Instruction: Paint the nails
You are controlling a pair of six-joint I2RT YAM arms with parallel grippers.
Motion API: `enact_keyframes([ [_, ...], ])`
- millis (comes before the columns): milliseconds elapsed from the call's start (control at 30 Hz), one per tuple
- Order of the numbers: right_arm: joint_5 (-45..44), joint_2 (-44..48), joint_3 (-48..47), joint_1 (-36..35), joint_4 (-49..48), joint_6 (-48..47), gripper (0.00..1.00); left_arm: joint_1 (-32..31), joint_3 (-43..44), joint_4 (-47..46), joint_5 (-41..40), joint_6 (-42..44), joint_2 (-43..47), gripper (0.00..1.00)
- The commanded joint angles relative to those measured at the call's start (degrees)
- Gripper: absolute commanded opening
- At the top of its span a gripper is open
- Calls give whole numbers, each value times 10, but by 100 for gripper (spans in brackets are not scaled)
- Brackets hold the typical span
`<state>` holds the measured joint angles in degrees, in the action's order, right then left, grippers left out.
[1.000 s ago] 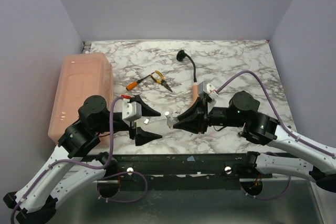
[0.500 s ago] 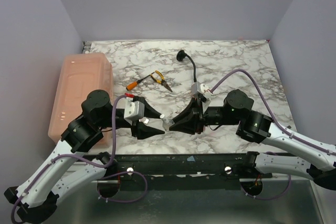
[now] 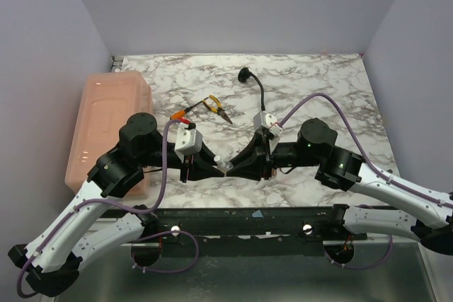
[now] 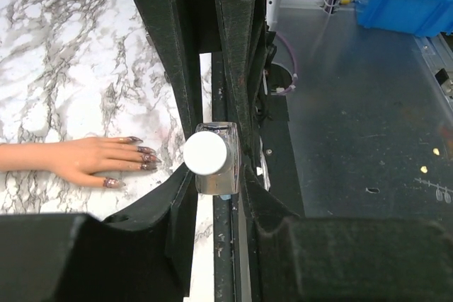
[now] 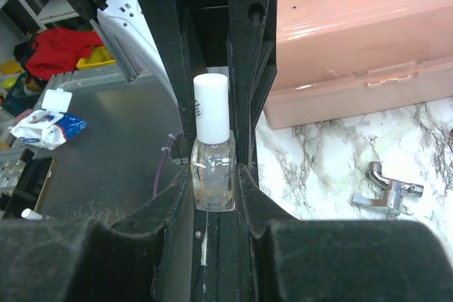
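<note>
A clear nail polish bottle (image 5: 212,175) with a white cap (image 5: 211,107) is held in the air between both grippers, also seen in the top view (image 3: 221,164). My right gripper (image 5: 214,178) is shut on the glass body. My left gripper (image 4: 212,178) faces it, its fingers closed around the cap (image 4: 205,153). The flesh-coloured mannequin hand (image 4: 78,164) lies flat on the marble with its dark purplish nails (image 4: 145,157) pointing towards the grippers. In the top view the right arm hides it.
A pink plastic box (image 3: 106,129) stands at the table's left edge. Yellow-handled pliers (image 3: 214,106), an orange screwdriver (image 3: 180,113) and a black gooseneck piece (image 3: 255,90) lie behind the grippers. A small metal bracket (image 5: 386,190) lies on the marble near the box.
My left gripper has moved right to the bottle and closed from wide open onto its cap. My right gripper has moved left with the bottle.
</note>
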<state>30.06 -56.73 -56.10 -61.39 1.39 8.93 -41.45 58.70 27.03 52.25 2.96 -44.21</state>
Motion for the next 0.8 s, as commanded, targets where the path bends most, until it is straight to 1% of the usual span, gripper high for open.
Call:
enact_keyframes([
  [0,10,-14,-20,-3,-21,7,1,-2,6,-24,8,12,-10,0],
  [67,-1,-11,-19,-3,-16,2,1,-3,7,-26,1,6,-17,0],
  [133,-15,-6,-16,-3,-15,-1,4,-3,7,-30,-5,1,-21,0],
  [267,-35,11,-4,-2,11,-6,19,-2,-1,-50,-23,-25,-20,0],
  [333,-47,24,3,-3,16,-7,28,-3,-4,-54,-35,-27,-22,0],
  [400,-61,38,9,-3,25,-8,36,-3,-8,-57,-51,-48,-21,0],
  [567,-115,74,14,-2,59,-7,53,-2,-37,-92,-101,-83,-13,0],
  [767,-175,117,20,-3,83,7,80,-2,-76,-123,-181,-108,4,0],
])
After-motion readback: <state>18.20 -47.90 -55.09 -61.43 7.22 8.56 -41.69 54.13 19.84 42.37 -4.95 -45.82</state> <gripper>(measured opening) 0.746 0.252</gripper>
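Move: The nail polish bottle sits right at both my hand points, pinched between the fingertips of both hands. From my left hand the rubber hand's nails lie about 11 cm ahead, 15 cm to the right and some 32 cm down. The metal tap is roughly 20 cm ahead and 12 cm left of that hand, some 33 cm below. From my right hand the nails are about 10 cm ahead and 14 cm right, equally far down. My right hand lets go of the nail polish bottle: after a short shared hold I open its fingers wide and back off about 4 cm to the right, rising and edging forward a little. My left hand keeps its pinch and carries the bottle nearly 4 cm forward and some 2 cm down, towards the rubber hand, turning about 10 degrees counter-clockwise. ##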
